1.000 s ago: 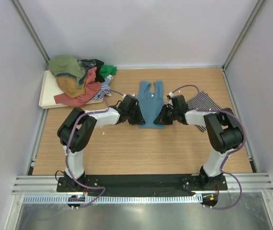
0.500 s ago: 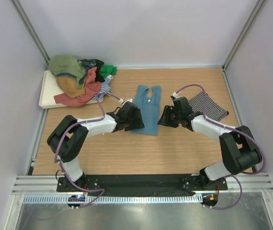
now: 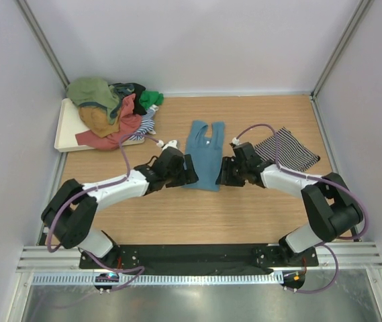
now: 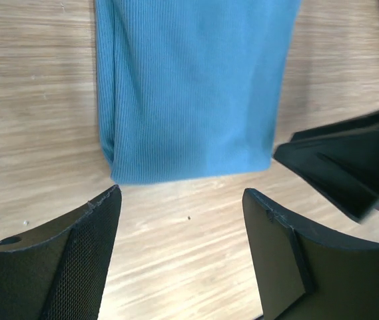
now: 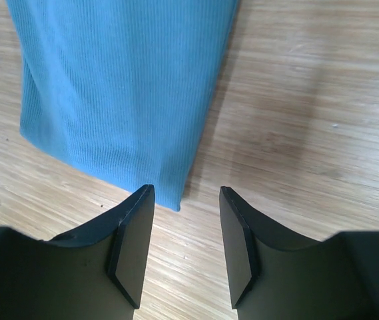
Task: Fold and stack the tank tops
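Observation:
A teal-blue tank top [image 3: 204, 153] lies flat on the wooden table, folded lengthwise into a narrow strip, straps pointing away from me. My left gripper [image 3: 189, 169] sits at its lower left corner, open and empty, with the cloth's hem [image 4: 189, 87] just beyond its fingers. At the lower right corner my right gripper [image 3: 221, 172] is open too, empty, the cloth's corner [image 5: 122, 100] just ahead of its left finger. A black-and-white striped tank top [image 3: 287, 149] lies folded at the right. More tank tops [image 3: 110, 111] are heaped at the back left.
The heap rests on a white tray [image 3: 67, 127] in the back left corner. Grey walls close the table on three sides. A metal rail [image 3: 191, 258] runs along the near edge by the arm bases.
Both grippers have let go of the teal-blue tank top and opened. They have lifted a little at its lower corners. The top lies slightly nearer me and further left than before.

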`<state>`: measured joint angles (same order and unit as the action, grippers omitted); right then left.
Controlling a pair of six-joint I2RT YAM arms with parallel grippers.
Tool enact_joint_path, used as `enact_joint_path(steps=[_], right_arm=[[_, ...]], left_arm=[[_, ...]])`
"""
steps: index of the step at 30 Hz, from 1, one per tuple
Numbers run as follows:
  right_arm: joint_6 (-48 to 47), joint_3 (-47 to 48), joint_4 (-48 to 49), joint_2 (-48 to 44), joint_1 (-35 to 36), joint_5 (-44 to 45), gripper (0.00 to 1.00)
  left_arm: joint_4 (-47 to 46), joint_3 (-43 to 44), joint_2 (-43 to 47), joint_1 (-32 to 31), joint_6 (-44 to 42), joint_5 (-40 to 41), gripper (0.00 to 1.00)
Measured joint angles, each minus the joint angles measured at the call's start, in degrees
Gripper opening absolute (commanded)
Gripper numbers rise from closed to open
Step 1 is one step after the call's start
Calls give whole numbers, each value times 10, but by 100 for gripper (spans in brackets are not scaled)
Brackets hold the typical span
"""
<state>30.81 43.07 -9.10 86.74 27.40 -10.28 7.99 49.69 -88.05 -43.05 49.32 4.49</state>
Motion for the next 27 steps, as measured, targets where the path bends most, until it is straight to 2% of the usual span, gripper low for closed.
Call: enact_joint_path(steps=[5,12,14,17,19,21,22,23,24,25,27], right_arm=[[14,-3,9,14,13,1,48],[38,-2,28,30,25,3,43],[45,-3,35,33,32,3,42],[54,-7,40,33,40,3,37],[58,-10,43,33,43,3,30],[61,-16,44,33,44,4,6],[64,-19,44,33,45,5,3],[66,-21,43,32,45,7,1],[67,-23,43,30,45,7,1],[66,-25,43,27,45,8,1],[66,-31,42,20,45,8,1]], left_arm=[[0,-19,39,14,-1,-7,73],[0,-21,-17,32,-2,-24,72],[-2,-21,-34,32,-3,-29,66],[-8,-13,-50,32,-2,-34,52],[-11,-6,-62,32,-1,-37,45],[-13,-2,-74,32,1,-40,32],[-14,0,-75,32,0,-40,26],[-15,0,-78,32,1,-42,11],[-15,0,-81,32,4,-46,5],[-16,-1,-83,32,5,-48,0],[-22,-5,-81,28,4,-50,0]])
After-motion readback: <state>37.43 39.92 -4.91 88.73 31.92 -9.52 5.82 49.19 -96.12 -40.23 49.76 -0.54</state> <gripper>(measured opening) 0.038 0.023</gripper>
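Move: The blue tank top's near left hem corner lies about 2 cm to the left of the left hand, level with it in reach and some 5 cm below; its straps lie about 20 cm ahead and 4 cm to the right. The near right hem corner sits just under the right hand, roughly 1 cm back, 1 cm to the left and 2 cm down. The folded striped tank top lies about 20 cm to the right of the right hand and 11 cm farther out. Both hands pinch the blue tank top's near hem, one at each corner, their open fingers closing to shut on the cloth. The left hand lifts slightly while easing left, then sinks about 6 cm, drifts partly back right and tips a little further downward; the right hand slides about 2 cm left, 2 cm back towards its base and 2 cm down. ##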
